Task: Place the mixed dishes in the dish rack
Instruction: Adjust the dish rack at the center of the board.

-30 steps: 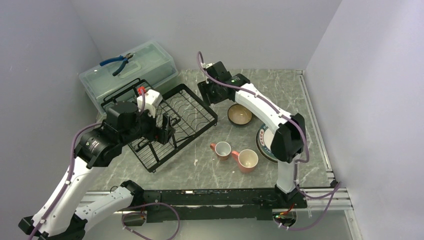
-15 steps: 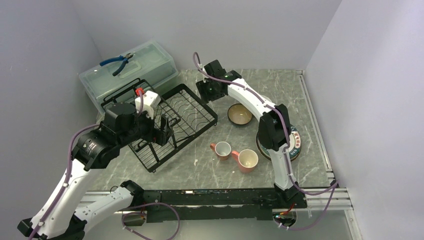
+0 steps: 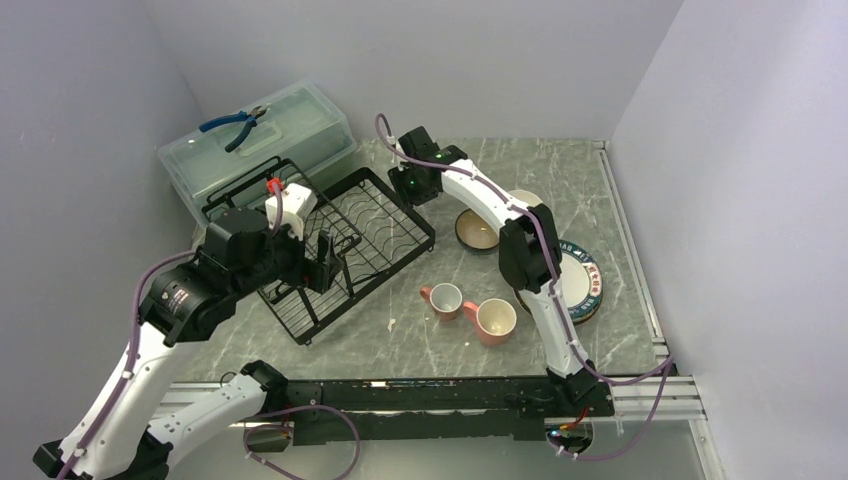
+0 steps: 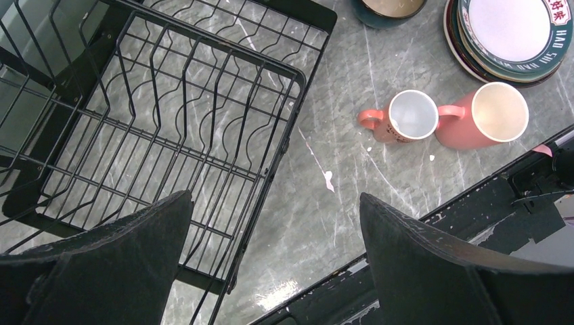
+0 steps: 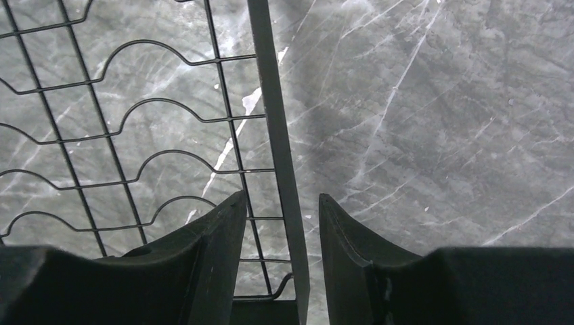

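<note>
The black wire dish rack (image 3: 372,222) lies on the table left of centre. My right gripper (image 3: 411,189) hangs over its far right corner; in the right wrist view its fingers (image 5: 223,230) stand either side of the rack's rim bar (image 5: 274,135), a small gap on each side, open. My left gripper (image 4: 276,198) is wide open above the rack's near edge (image 4: 267,176), holding nothing. Two pink mugs (image 3: 444,299) (image 3: 492,320) stand upright. A stack of plates (image 3: 580,282), topped by a white one with a teal lettered rim, sits at the right. A dark bowl (image 3: 477,230) is behind the mugs.
A translucent pale green lidded box (image 3: 290,125) stands at the back left with blue-handled pliers (image 3: 235,126) on its lid. A second black wire piece (image 3: 240,190) lies on top of the rack, reaching to the box. Walls close the left, back and right sides.
My right arm has come down at the rack's far corner, uncovering more of the plate stack, and its jaws have narrowed around the rim bar. The left arm drew back slightly, still open.
</note>
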`<act>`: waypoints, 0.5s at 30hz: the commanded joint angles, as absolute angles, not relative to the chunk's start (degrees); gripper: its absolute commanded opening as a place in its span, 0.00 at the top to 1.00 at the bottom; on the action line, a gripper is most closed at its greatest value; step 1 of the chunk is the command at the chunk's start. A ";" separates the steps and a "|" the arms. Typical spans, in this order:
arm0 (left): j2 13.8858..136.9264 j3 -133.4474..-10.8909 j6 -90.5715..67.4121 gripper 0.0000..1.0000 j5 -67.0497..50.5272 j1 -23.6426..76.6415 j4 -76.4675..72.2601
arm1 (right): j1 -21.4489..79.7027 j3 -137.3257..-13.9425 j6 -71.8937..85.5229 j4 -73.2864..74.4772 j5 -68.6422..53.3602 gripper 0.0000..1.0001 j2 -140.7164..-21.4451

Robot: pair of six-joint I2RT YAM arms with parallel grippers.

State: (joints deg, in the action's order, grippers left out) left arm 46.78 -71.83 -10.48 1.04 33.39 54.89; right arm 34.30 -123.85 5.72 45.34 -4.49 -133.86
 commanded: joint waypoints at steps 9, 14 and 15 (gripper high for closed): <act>45.80 -73.03 -11.49 0.01 2.20 33.22 54.84 | 33.52 -126.21 5.22 44.41 -2.72 0.78 -136.27; 46.01 -73.14 -11.77 0.01 1.99 33.22 54.88 | 33.19 -125.77 5.27 43.86 -2.45 0.98 -136.05; 46.04 -73.20 -11.78 0.01 1.95 33.22 54.93 | 33.10 -125.69 5.34 43.93 -2.27 1.00 -136.05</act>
State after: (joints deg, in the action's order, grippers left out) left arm 46.59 -71.83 -11.11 1.43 33.39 55.44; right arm 34.20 -123.92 5.19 45.28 -4.14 -136.20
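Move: The dish rack's long right-hand rail runs about 2 cm below my right hand, straight under it and already between the open fingers. The rack's middle lies some 16 cm to my right hand's left and 9 cm back, while the brown bowl sits 14 cm to its right and 5 cm back. From my left hand, held high over the rack's near side, that stretch of rail is roughly 22 cm ahead, 11 cm to the right and 23 cm below. With my right hand I ease straight down about 2 cm onto the rack's right rail, the fingertips straddling it, and close the half-open fingers almost fully as I come down, so that they pinch the thin rail from both sides. The wrist keeps nearly the same slant and the hand hardly shifts sideways. ##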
